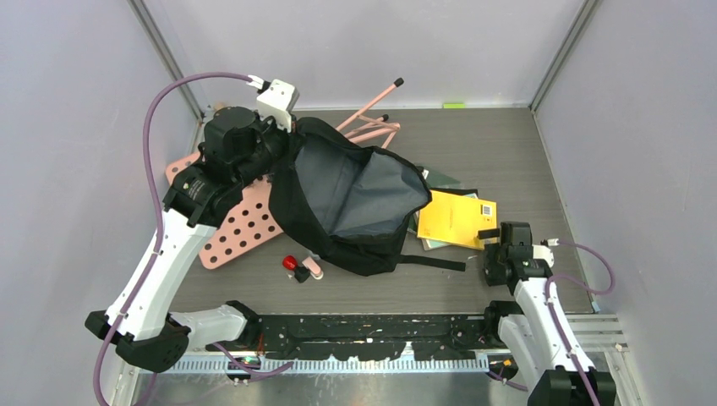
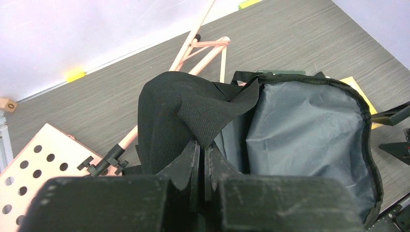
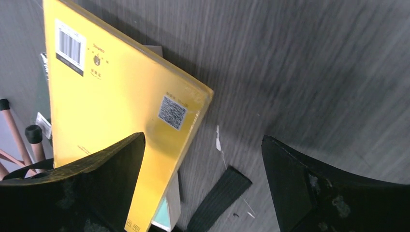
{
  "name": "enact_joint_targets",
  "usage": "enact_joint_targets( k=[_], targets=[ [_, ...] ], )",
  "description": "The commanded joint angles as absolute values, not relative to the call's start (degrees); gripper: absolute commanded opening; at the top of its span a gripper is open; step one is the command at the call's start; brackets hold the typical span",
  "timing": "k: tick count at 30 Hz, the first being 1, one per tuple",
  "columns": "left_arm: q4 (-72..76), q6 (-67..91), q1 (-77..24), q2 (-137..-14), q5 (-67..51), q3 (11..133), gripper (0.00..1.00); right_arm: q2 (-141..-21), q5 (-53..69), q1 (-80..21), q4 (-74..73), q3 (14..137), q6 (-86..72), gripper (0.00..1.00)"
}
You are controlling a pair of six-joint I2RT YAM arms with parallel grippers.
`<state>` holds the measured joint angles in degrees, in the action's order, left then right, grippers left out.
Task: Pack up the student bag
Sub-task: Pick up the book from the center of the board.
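Note:
The student bag [image 1: 355, 203] lies in the middle of the table, black outside, its mouth held wide so the grey lining [image 2: 309, 135] shows. My left gripper [image 1: 289, 142] is shut on a fold of the bag's black rim fabric [image 2: 193, 111] at the bag's upper left corner and holds it raised; in the left wrist view the left gripper [image 2: 203, 147] pinches that fold between its tips. My right gripper [image 1: 492, 234] stands open low over the table, and in the right wrist view the right gripper [image 3: 202, 140] straddles the near edge of a yellow book [image 3: 111, 101], touching nothing.
The yellow book [image 1: 457, 218] rests on other thin books right of the bag. A black bag strap [image 1: 433, 264] runs toward the right arm. A pink perforated board [image 1: 241, 230] lies under the left arm, pink stand legs [image 1: 372, 114] behind the bag, small red and pink items [image 1: 302, 266] in front.

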<state>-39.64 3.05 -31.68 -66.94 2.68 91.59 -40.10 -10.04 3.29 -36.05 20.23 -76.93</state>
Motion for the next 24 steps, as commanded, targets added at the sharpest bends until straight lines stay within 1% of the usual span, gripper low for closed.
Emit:
enact_joint_targets(
  k=[1, 4, 12, 14, 16, 17, 19, 22, 24],
  targets=[
    [-35.0, 4.1, -31.4, -65.4, 1.2, 92.3, 0.0, -40.4, -12.9, 3.5, -23.3, 17.6, -78.2, 0.96],
    [-35.0, 4.1, -31.4, -65.5, 1.1, 92.4, 0.0, -41.2, -13.1, 3.5, -17.2, 14.5, -79.1, 0.95],
    [-35.0, 4.0, -31.4, -65.6, 0.9, 92.6, 0.0, -49.4, -14.6, 3.5, -3.4, 11.8, -76.8, 0.93],
    [-34.9, 4.0, -31.4, -65.6, 0.8, 92.6, 0.0, -51.8, -14.3, 3.5, 1.2, 11.1, -76.2, 0.9],
    [-35.0, 4.0, -31.4, -65.6, 0.9, 92.7, 0.0, -53.8, -13.7, 3.5, 4.9, 10.9, -74.7, 0.78],
    [-35.0, 4.0, -31.3, -65.7, 0.9, 92.7, 0.0, -54.3, -13.4, 3.5, 5.8, 11.1, -74.2, 0.69],
    [-35.0, 3.9, -31.4, -65.5, 0.9, 92.7, 0.0, -55.3, -12.7, 3.5, 8.1, 11.5, -72.8, 0.6],
    [-35.0, 3.7, -31.4, -65.5, 1.1, 92.7, 0.0, -55.0, -12.5, 3.5, 12.1, 12.0, -69.7, 0.51],
    [-35.0, 3.7, -31.4, -65.5, 1.1, 92.6, 0.0, -54.6, -12.8, 3.5, 13.3, 13.3, -67.6, 0.38]
  ],
)
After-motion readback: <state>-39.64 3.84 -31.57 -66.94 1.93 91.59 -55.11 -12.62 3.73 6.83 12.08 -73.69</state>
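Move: Ahead and to the left of the right hand, the yellow book's middle lies about 9 cm forward and 8 cm left, roughly 2 cm below the hand point, its near right corner almost at the fingers. The green folder is about 20 cm ahead and 14 cm left, the bag strap's free end 7 cm left and 4 cm back. From the left hand, the book is some 45 cm right, 3 cm ahead and far below. Driving forward nearly level for about 8 cm, with a slight drift to the right, the right hand runs its open fingers onto the yellow book's near right corner while the wrist tips them some 20 degrees up towards forward. Over the last stretch the fingers close to about half open, one on the cover and the other at the near edge, taking hold of the corner as the hand just starts to rise. ##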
